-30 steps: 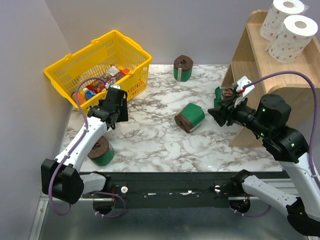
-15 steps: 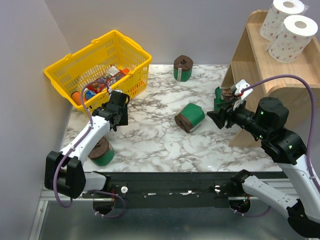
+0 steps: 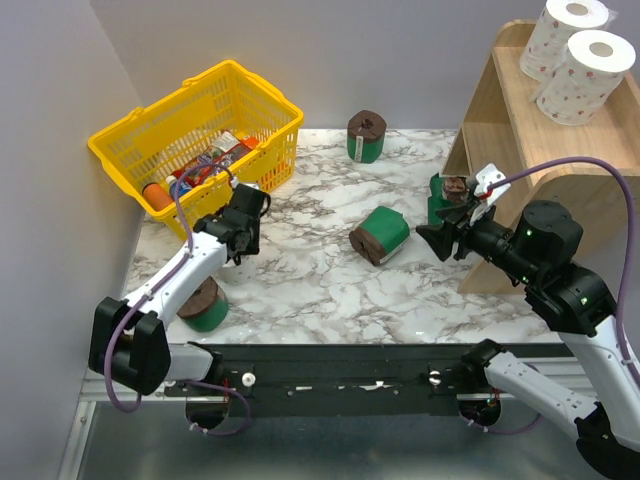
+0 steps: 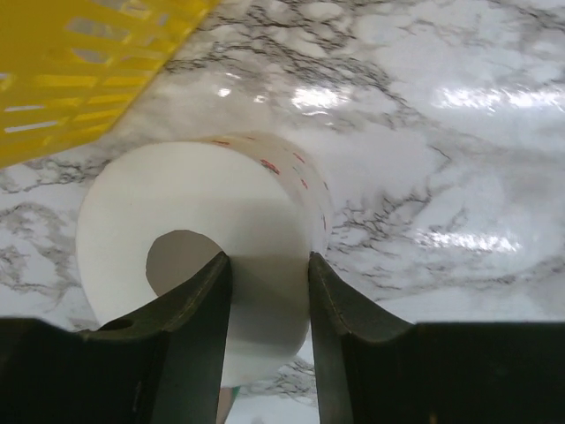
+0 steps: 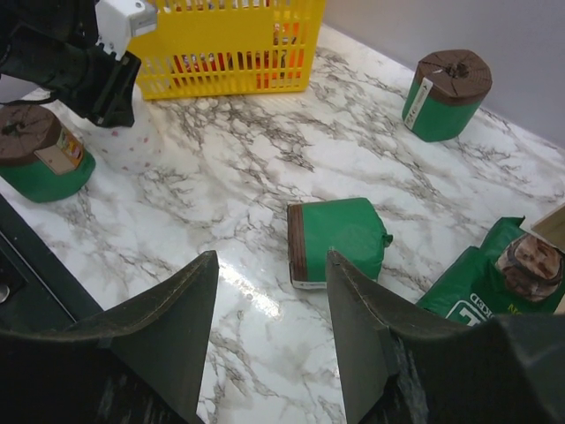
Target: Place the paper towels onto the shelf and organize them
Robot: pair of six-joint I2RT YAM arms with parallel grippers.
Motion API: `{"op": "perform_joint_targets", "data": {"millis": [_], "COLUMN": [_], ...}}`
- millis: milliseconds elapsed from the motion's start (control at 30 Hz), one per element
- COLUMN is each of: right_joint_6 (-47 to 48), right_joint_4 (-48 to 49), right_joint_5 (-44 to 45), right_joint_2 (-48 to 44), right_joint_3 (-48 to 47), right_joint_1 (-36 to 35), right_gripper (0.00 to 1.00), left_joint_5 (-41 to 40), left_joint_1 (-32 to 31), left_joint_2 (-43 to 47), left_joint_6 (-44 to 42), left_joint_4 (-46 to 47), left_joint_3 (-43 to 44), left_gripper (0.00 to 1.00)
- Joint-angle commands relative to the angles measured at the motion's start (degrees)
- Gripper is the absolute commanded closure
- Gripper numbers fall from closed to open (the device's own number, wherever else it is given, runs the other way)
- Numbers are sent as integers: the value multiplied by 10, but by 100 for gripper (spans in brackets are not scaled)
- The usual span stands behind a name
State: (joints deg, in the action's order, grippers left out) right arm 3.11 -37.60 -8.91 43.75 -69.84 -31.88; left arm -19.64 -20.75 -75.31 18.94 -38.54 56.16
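Note:
In the left wrist view a white paper towel roll [image 4: 132,203] with small red dots stands upright on the marble. My left gripper [image 4: 267,258] is shut on its wall, one finger in the hollow core and one outside. From above, that gripper [image 3: 240,225] sits just in front of the basket and hides the roll. Two more white rolls [image 3: 565,25] [image 3: 590,75] stand on top of the wooden shelf [image 3: 520,130]. My right gripper [image 5: 269,265] hangs open above the table, pointing at a green roll [image 5: 340,240] lying on its side.
A yellow basket [image 3: 195,115] of groceries stands at the back left. Other green rolls stand at the back [image 3: 367,136], near the left arm [image 3: 203,303] and against the shelf foot [image 3: 447,195].
My left gripper has moved a little right along the basket front and closed on the white roll. The right arm has shifted only slightly, still open.

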Motion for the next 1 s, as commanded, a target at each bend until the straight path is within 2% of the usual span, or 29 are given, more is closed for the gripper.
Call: {"op": "perform_joint_targets", "data": {"millis": [0,233,367,467,500,533,600,633,700,767,800,833,933,967], "right_joint_6": [6,3,3,-1,-2,-5,-7,-10,-15,-28,-29,-46,-71,-78], "right_joint_4": [10,3,-5,-7,-7,-8,-13,-14,-15,-15,-15,-15,-3,0], "right_joint_5": [-9,-9,-3,-1,0,-1,-3,-3,-12,-22,-35,-43,-54,-48], "right_joint_2": [-13,-18,-18,-16,-16,-14,-10,-8,-3,3,12,18,41,52], "right_joint_3": [14,9,6,5,3,2,1,0,-2,-6,-8,-10,-11,-15], "right_joint_1": [-3,-3,-3,-3,-3,-3,-3,-3,-3,-4,-3,-4,-23,-32], "right_gripper": [39,39,39,39,39,39,39,39,39,39,39,40,40,40], "left_joint_5": [36,50,55,62,65,69,79,81,78,57,51,45,35,31], "left_joint_1": [-67,-184,-256,-280,-290,-294,-297,-297,-297,-296,-295,-287,-261,-235], "left_joint_2": [12,-22,-70,-95,-99,-99,-96,-92,-78,-64,-58,-53,-32,-20], "left_joint_6": [19,79,99,110,111,113,114,112,101,93,80,73,51,47], "left_joint_4": [-12,-8,-8,-6,-3,-2,0,-1,-10,-20,-24,-25,-27,-27], "left_joint_3": [35,71,94,113,121,126,139,145,172,194,214,221,238,237], "left_gripper": [62,64,64,63,60,52,47,42,36,25,20,1,1,1]}}
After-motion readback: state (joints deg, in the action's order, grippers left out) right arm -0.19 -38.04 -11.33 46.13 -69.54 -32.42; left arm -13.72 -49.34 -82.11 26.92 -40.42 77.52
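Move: The left hand already pinches the white paper towel roll by the right side of its ring; the roll's middle lies about 4 cm left of the hand, level fore and aft, 5 cm below. The bare set-down spot is roughly 16 cm right, 5 cm back; the brown-green roll stands 10 cm left, 13 cm back; the wrapped green roll lies 34 cm right, 6 cm ahead. From the right hand the spot is some 28 cm left, 7 cm ahead and 30 cm below. Keeping its pinch on the roll's wall, the left hand sweeps the white roll quickly to the right, nearly 20 cm and some 5 cm back, staying low with only a 2 cm rise and dip, away from the brown-green roll and towards the wrapped green one while turning about 25 degrees clockwise. Over the bare marble its fingers open wide to let go of the roll, and the hand climbs clear by about 9 cm, easing slightly forward. ##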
